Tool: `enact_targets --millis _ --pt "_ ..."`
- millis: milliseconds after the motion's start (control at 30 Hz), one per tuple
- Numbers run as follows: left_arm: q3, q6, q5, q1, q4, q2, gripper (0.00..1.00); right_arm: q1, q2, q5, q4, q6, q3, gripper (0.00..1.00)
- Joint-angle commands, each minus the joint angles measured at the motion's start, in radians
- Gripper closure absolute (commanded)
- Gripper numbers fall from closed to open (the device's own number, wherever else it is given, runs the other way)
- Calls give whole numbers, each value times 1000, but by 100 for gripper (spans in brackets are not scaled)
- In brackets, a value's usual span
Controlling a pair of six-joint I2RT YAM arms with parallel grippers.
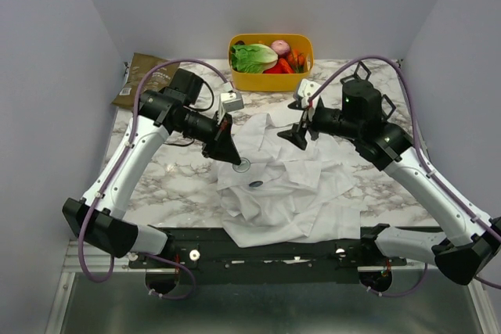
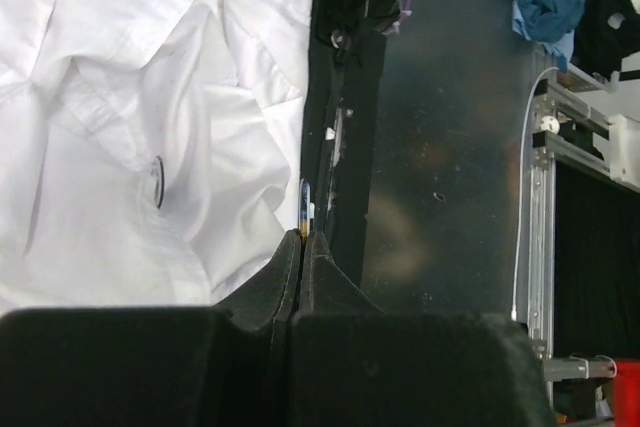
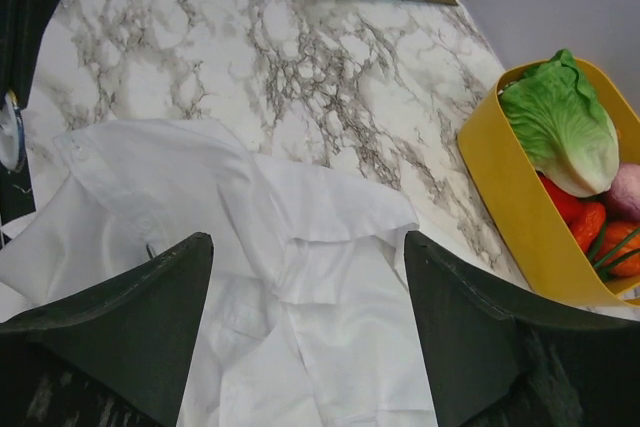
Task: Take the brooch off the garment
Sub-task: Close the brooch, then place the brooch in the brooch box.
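The garment (image 1: 282, 185) is a white collared shirt, crumpled on the marble table's near middle. My left gripper (image 1: 228, 152) hangs over its left part, shut on the brooch (image 1: 243, 166), a small round pale disc. In the left wrist view the brooch (image 2: 304, 209) shows edge-on as a thin sliver between the closed tips of the left gripper (image 2: 302, 235). A small dark ring (image 2: 158, 182) sits on the cloth beside it, also seen as a dark ring (image 1: 256, 184) from above. My right gripper (image 1: 300, 135) hovers open over the collar (image 3: 330, 207), with nothing between the fingers of the right gripper (image 3: 307, 247).
A yellow bin (image 1: 270, 80) holding lettuce and other vegetables stands at the back centre, also seen as the yellow bin (image 3: 500, 187) from the right wrist. A brown packet (image 1: 141, 76) lies at the back left. The black arm mount (image 1: 258, 244) runs along the near edge under the shirt's hem.
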Motion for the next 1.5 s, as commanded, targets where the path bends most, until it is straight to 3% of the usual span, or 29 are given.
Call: enact_targets --millis 0,100,400,500,633,1067,1300,1467 --pt "26 131 171 16 -150 -53 100 -3 -58 4 -27 -74 -11 14" --pt "24 210 232 39 -213 -76 100 -3 -87 -13 -53 -108 -22 14" --pt "-15 230 274 79 -224 -130 100 -3 -112 -195 -24 -56 -95 14" --pt "-38 208 277 95 -195 -150 100 -5 -100 -292 22 33 -106 17" --pt "-77 120 280 126 -92 -164 100 -3 -72 -488 192 271 -138 22" --pt "-206 -92 246 197 143 -253 100 0 101 -643 682 832 -195 41" --pt "-221 -137 252 241 181 -250 100 49 126 -648 725 834 -229 43" --pt "-224 -160 251 253 203 -239 100 106 149 -628 624 739 -193 43"
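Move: The brooch sits in the left fingertips, about 2 cm right of that hand's point, level fore-and-aft and 1 cm below. From the open right hand the brooch is roughly 10 cm back, 11 cm left and 4 cm lower. From the right hand, the dark badge on the garment lies some 13 cm back, 8 cm left and 17 cm down; the yellow crate is about 20 cm ahead, 4 cm left, 12 cm down. Right hand swings 13 cm back-left towards the brooch, turning, fingers part-closing; left keeps its pinch, lifting and drawing left. ##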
